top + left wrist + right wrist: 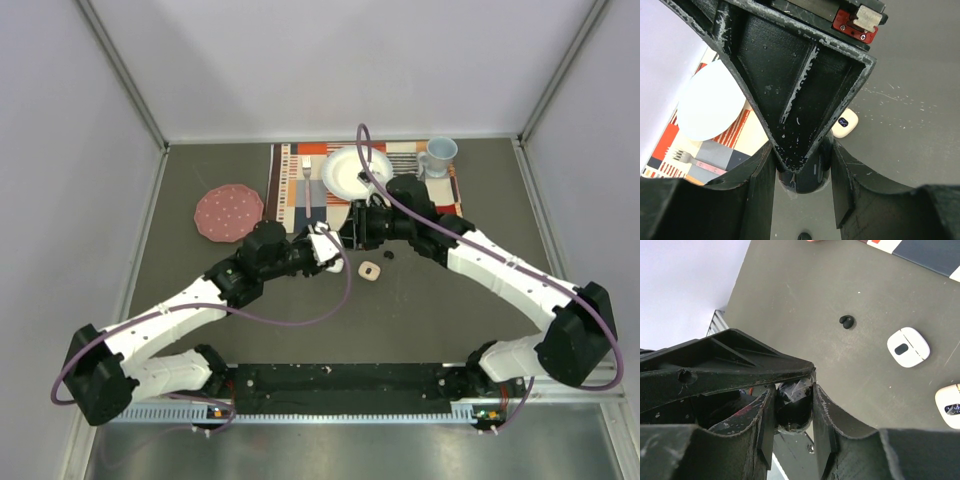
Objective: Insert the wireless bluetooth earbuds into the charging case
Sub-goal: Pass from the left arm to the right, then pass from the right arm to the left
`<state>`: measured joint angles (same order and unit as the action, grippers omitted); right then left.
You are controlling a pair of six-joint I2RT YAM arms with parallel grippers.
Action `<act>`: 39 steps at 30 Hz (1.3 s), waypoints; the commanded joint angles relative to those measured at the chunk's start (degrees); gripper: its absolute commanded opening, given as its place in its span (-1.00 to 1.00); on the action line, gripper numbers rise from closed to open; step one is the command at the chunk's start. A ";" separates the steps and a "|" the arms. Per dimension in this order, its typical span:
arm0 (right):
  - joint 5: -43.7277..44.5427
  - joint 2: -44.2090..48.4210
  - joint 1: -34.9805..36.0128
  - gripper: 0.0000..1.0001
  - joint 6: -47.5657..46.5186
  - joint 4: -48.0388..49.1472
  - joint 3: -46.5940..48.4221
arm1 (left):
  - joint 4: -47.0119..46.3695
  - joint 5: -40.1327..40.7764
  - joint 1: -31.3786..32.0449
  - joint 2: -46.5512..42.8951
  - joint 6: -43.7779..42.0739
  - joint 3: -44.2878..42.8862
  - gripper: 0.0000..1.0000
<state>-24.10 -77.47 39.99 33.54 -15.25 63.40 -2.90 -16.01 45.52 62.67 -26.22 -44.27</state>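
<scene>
A black rounded charging case (807,177) hangs above the table between both grippers. My left gripper (801,155) is shut on it, its fingers pressed to both sides. My right gripper (793,395) is also shut on the same case (792,415), which has a scrap of clear film on top. In the top view the two grippers, left (330,250) and right (352,232), meet at the table's middle. One black earbud (846,321) lies loose on the grey table, also seen from above (388,255). Another black earbud lies near a white case.
A beige case (369,270) lies near one black earbud. The right wrist view shows a white case (908,347) and a cream case (949,399). Behind are a striped placemat (290,185), white plate (350,172), fork (307,185), blue mug (440,153) and pink disc (228,212).
</scene>
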 commanded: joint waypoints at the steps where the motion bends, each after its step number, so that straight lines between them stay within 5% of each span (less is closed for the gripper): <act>1: 1.42 0.74 0.44 -0.82 -1.46 -1.10 2.70 | -4.93 0.54 0.36 -0.71 1.17 -2.75 -1.00; 3: 1.51 1.01 0.44 -1.00 -1.37 -0.84 2.70 | -5.10 1.50 0.36 -0.80 1.69 -2.75 -0.86; 6: 1.95 1.44 0.44 -1.00 -1.37 -0.75 3.14 | -6.15 2.56 0.36 -1.68 2.74 -1.79 -0.71; 10: 3.00 2.67 0.35 -1.00 -0.67 0.13 3.40 | -9.40 3.00 0.36 -3.52 4.51 -0.12 -0.16; 17: 3.44 5.57 -2.28 -1.00 3.02 4.95 1.30 | -13.62 2.21 0.27 -6.42 8.72 3.66 0.21; 31: 0.19 12.68 -9.66 -1.00 5.57 14.35 -3.54 | -18.55 9.51 -1.04 -13.45 17.77 8.24 0.63; 39: -6.30 18.93 -10.54 -1.00 4.25 26.66 -8.81 | -16.09 7.84 -6.93 -14.07 33.67 4.46 0.92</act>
<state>-25.10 -62.54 30.02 38.59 -0.30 56.14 -17.39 -6.83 41.34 49.15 -3.03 -36.40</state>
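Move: Both grippers already hold the black charging case, which sits midway between their meeting fingertips, within about 1 cm of each hand point. From the left hand, the white case lies on the table some 20 cm below, about 4 cm ahead and 1 cm left. At that same level the cream case is about 2 cm ahead and 8 cm right, and the near black earbud about 2 cm ahead and 11 cm left. Open the left gripper wide to let go of the black case and lift it about 7 cm, then draw it off to the left, fingertips tipping up some 25 degrees. Keep the right fingers shut on the case and carry it up about 9 cm and to the right, a little forward too, letting the right fingertips tilt upward. ##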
